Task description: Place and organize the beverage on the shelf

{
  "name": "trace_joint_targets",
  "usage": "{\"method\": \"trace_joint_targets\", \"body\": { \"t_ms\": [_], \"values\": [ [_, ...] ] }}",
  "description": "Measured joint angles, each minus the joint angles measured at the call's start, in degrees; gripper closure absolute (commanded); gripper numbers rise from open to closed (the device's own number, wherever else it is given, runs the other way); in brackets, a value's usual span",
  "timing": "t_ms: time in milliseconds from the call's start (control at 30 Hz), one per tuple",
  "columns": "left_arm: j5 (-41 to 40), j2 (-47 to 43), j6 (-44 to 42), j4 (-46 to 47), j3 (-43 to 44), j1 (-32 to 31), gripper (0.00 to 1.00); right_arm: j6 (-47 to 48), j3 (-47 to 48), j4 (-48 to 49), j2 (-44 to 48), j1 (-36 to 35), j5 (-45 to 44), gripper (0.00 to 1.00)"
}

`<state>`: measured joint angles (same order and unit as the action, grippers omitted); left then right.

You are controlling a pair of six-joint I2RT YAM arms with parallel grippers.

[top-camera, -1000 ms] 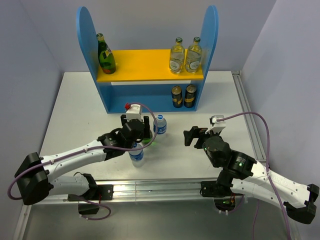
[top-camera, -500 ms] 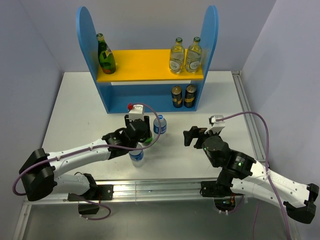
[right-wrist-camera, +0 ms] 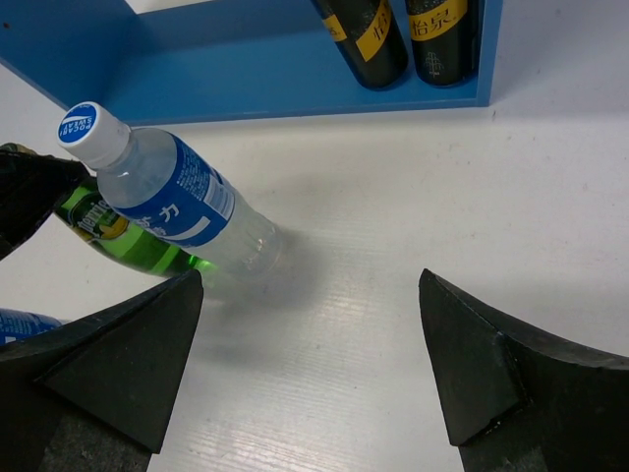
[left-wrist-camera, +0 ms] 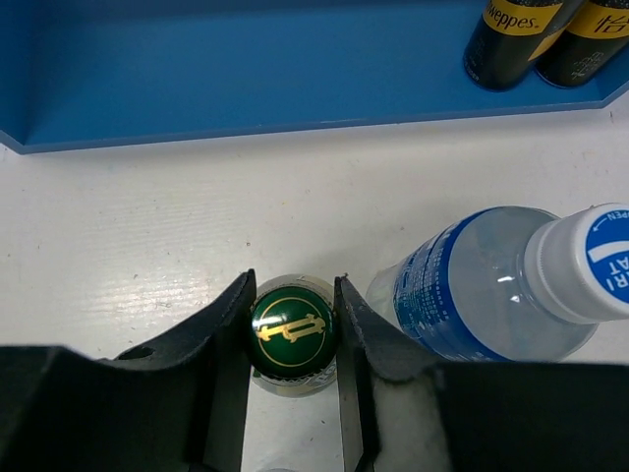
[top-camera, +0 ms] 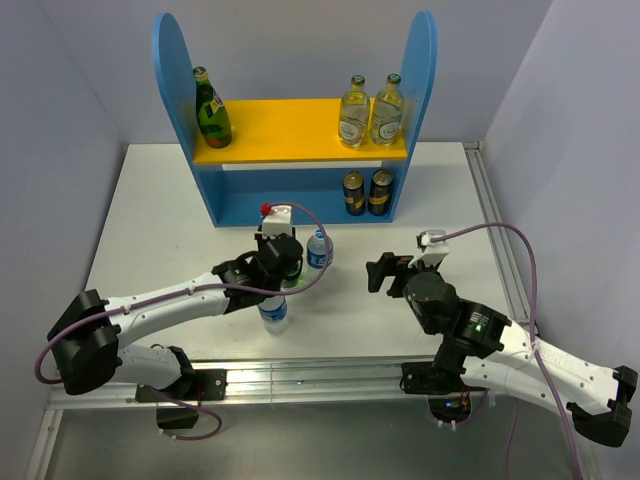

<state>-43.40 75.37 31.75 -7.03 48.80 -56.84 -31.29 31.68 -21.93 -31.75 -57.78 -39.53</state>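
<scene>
A green glass bottle stands on the table in front of the shelf, and my left gripper is shut on its capped neck from above. A blue-labelled water bottle stands just right of it, close beside my right finger. A second water bottle sits nearer, under my left arm. On the shelf's yellow board stand a green bottle at the left and two clear glass bottles at the right. My right gripper is open and empty, right of the bottles.
Two dark cans with yellow labels stand on the shelf's lower blue level at the right. The shelf's tall blue side panels rise at both ends. A metal rail runs along the table's right edge.
My left gripper slid a little toward the shelf and closed its fingers on the green bottle's neck. The right arm has not moved.
</scene>
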Motion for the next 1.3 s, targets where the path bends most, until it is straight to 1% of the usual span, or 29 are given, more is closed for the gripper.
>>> {"method": "trace_joint_targets", "body": {
  "t_ms": [133, 267, 400, 533, 700, 800, 1067, 1167, 1300],
  "values": [
    [0.0, 0.0, 0.0, -2.9, 1.2, 0.0, 1.0, 0.0, 0.0, 0.0, 0.0, 0.0, 0.0, 0.03],
    [-0.1, -0.2, -0.7, -8.0, 3.7, 0.0, 1.0, 0.0, 0.0, 0.0, 0.0, 0.0, 0.0, 0.03],
    [-0.7, -1.1, -2.9, -12.7, 8.6, 0.0, 1.0, 0.0, 0.0, 0.0, 0.0, 0.0, 0.0, 0.03],
    [-1.4, -1.4, -5.5, -14.1, 14.1, 0.0, 1.0, 0.0, 0.0, 0.0, 0.0, 0.0, 0.0, 0.03],
    [-1.3, -1.3, -9.8, -16.2, 24.0, 1.1, 1.0, 0.0, 0.0, 0.0, 0.2, 0.0, 0.0, 0.03],
    [-0.8, 0.2, -12.2, -18.3, 32.7, 3.2, 1.0, 0.0, 0.0, 0.0, 0.5, 0.0, 0.0, 0.03],
    [2.1, 9.9, -18.1, -21.9, 56.9, 11.2, 1.0, 0.0, 0.0, 0.0, 1.0, 0.0, 0.0, 0.04],
    [2.5, 13.5, -19.8, -22.4, 63.0, 13.4, 1.0, 0.0, 0.0, 0.0, 1.5, 0.0, 0.0, 0.04],
    [3.0, 17.1, -21.8, -22.6, 67.3, 15.3, 1.0, 0.0, 0.0, 0.0, 1.7, 0.0, 0.0, 0.04]
  ]
}}
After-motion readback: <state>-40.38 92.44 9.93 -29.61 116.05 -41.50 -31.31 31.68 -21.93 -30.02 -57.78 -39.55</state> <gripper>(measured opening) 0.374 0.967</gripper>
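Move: Just over the table top, the left hand is already shut on the green bottle's neck. The free spot on the yellow shelf lies roughly 19 cm ahead, 6 cm left and 8 cm above that hand. Beside the spot the shelved green bottle stands some 18 cm ahead and 13 cm left of the hand; the nearer clear bottle is 18 cm ahead, 13 cm right. A water bottle is 6 cm right, 2 cm ahead. From the right hand the spot lies about 25 cm ahead, 25 cm left, 5 cm up. Lifting the green bottle by its neck, the left hand goes almost straight up first, clear of the water bottle, then adds forward travel towards the yellow shelf's front, about 30 cm up and 12 cm forward in all. The fingers keep their hold while the wrist tips up some 20 degrees; the climb eases out at the end as the forward reach goes on. ##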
